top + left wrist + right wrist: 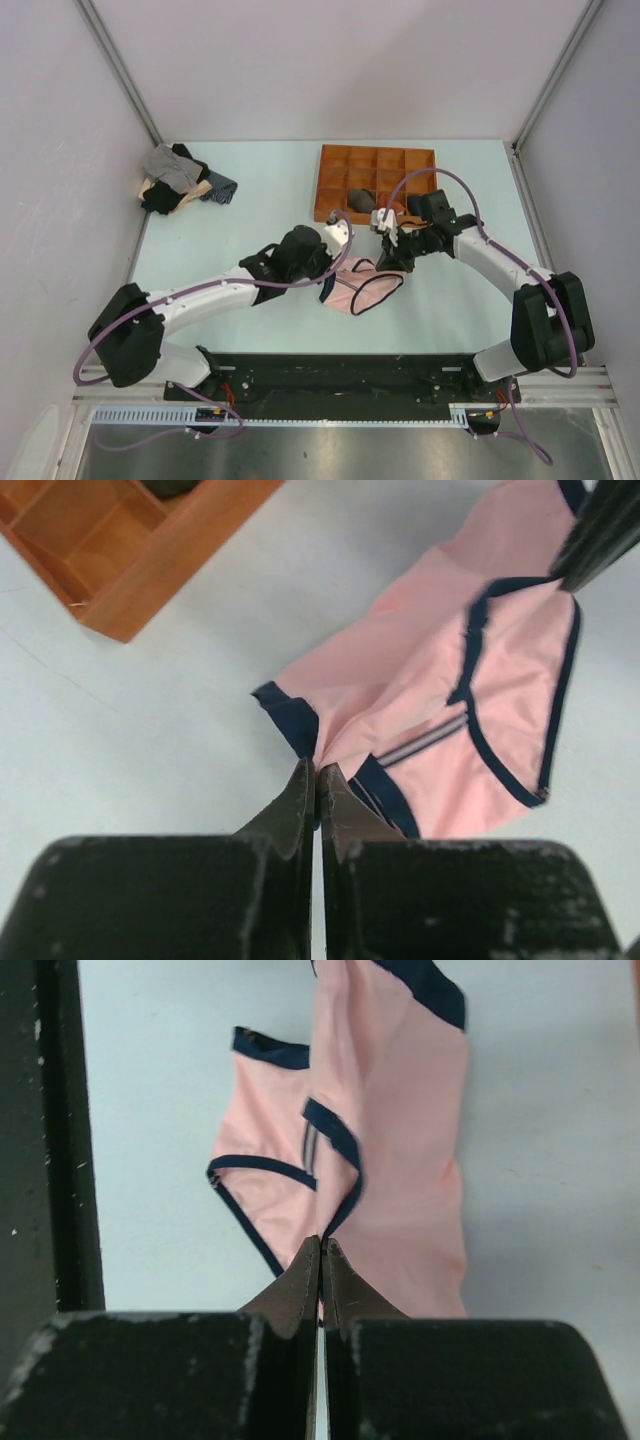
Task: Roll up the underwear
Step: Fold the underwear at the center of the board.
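The underwear (362, 287) is light-pink briefs with dark navy edging, lying partly lifted and stretched on the table between the two arms. My left gripper (335, 262) is shut on its navy edge at one end, seen in the left wrist view (318, 770) with the pink fabric (470, 710) spreading away from the tips. My right gripper (392, 258) is shut on the navy edge at the other end, seen in the right wrist view (321, 1245) with the briefs (390, 1140) hanging beyond it.
An orange wooden compartment tray (335, 160) stands behind the grippers, with dark rolled bundles (361, 199) in it; its corner shows in the left wrist view (150, 570). A pile of grey, black and tan garments (180, 180) lies at the back left.
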Available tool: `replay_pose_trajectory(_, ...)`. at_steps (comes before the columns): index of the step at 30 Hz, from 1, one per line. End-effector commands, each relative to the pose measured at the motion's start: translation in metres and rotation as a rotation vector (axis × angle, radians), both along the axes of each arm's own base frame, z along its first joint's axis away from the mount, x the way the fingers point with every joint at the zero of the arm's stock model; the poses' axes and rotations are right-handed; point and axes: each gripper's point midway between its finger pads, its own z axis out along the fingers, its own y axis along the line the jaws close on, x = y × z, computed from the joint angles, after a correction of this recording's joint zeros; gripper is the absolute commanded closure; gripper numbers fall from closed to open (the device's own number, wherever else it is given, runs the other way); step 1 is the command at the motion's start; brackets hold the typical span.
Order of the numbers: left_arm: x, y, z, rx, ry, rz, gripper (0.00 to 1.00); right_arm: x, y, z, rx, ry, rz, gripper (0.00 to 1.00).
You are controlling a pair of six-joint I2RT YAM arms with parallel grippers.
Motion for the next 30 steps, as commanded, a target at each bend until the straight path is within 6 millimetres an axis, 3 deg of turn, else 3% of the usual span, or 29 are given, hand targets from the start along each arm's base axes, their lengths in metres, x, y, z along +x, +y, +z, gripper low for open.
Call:
replay_pose_trajectory(1, -0.022, -0.003, -0.005, 0.027, -0.004, -0.02, 0.99, -0.022, 0.002, -0.006, -0.013, -0.008, 0.075, 1.0)
replay_pose_trajectory(8, -0.052, 0.001, -0.039, 0.095, 0.083, -0.015, 0.99, -0.033, -0.001, -0.024, -0.062, 0.026, 0.098, 1.0)
replay_pose_trajectory(15, -0.068, 0.003, -0.058, 0.122, 0.169, -0.01, 0.95, -0.048, -0.001, -0.041, -0.115, 0.072, 0.138, 1.0)
replay_pose_trajectory(18, -0.077, -0.002, -0.07, 0.132, 0.233, -0.029, 0.88, -0.05, -0.003, -0.051, -0.15, 0.097, 0.139, 0.99)
replay_pose_trajectory(19, -0.084, -0.003, -0.081, 0.149, 0.283, -0.048, 0.8, -0.051, -0.004, -0.054, -0.161, 0.106, 0.139, 0.95)
replay_pose_trajectory(21, -0.092, -0.007, -0.086, 0.144, 0.335, -0.059, 0.73, -0.06, -0.009, -0.062, -0.196, 0.132, 0.164, 0.9)
replay_pose_trajectory(22, -0.095, -0.007, -0.088, 0.144, 0.353, -0.065, 0.64, -0.063, -0.01, -0.062, -0.2, 0.136, 0.18, 0.84)
replay_pose_trajectory(25, -0.101, -0.005, -0.078, 0.096, 0.358, -0.063, 0.45, -0.072, -0.015, -0.054, -0.198, 0.131, 0.201, 0.73)
replay_pose_trajectory(30, -0.091, 0.008, -0.014, -0.096, 0.208, 0.0, 0.25, -0.066, -0.013, -0.033, -0.153, 0.046, 0.205, 0.66)
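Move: My closed fingers hold the underwear's raised edge. Its near edge on the board is some 9 cm back from my left hand, 6 cm to the right and 10 cm below; from my right hand it is about 10 cm back, 7 cm left and 10 cm down. The grey roll stands roughly 17 cm ahead and 6 cm left of my right hand, the orange roll 16 cm ahead and 1 cm right, both about 9 cm below. I draw the pinched edge back over the near half of the underwear and down onto it, my left hand going back about 10 cm and sinking just as far, my right back some 7 cm and down 6. Both hands slow midway, then sink again as the fingers open and let go, left wider than right; my left fingers tip down about 20 degrees and that hand starts to rise. ##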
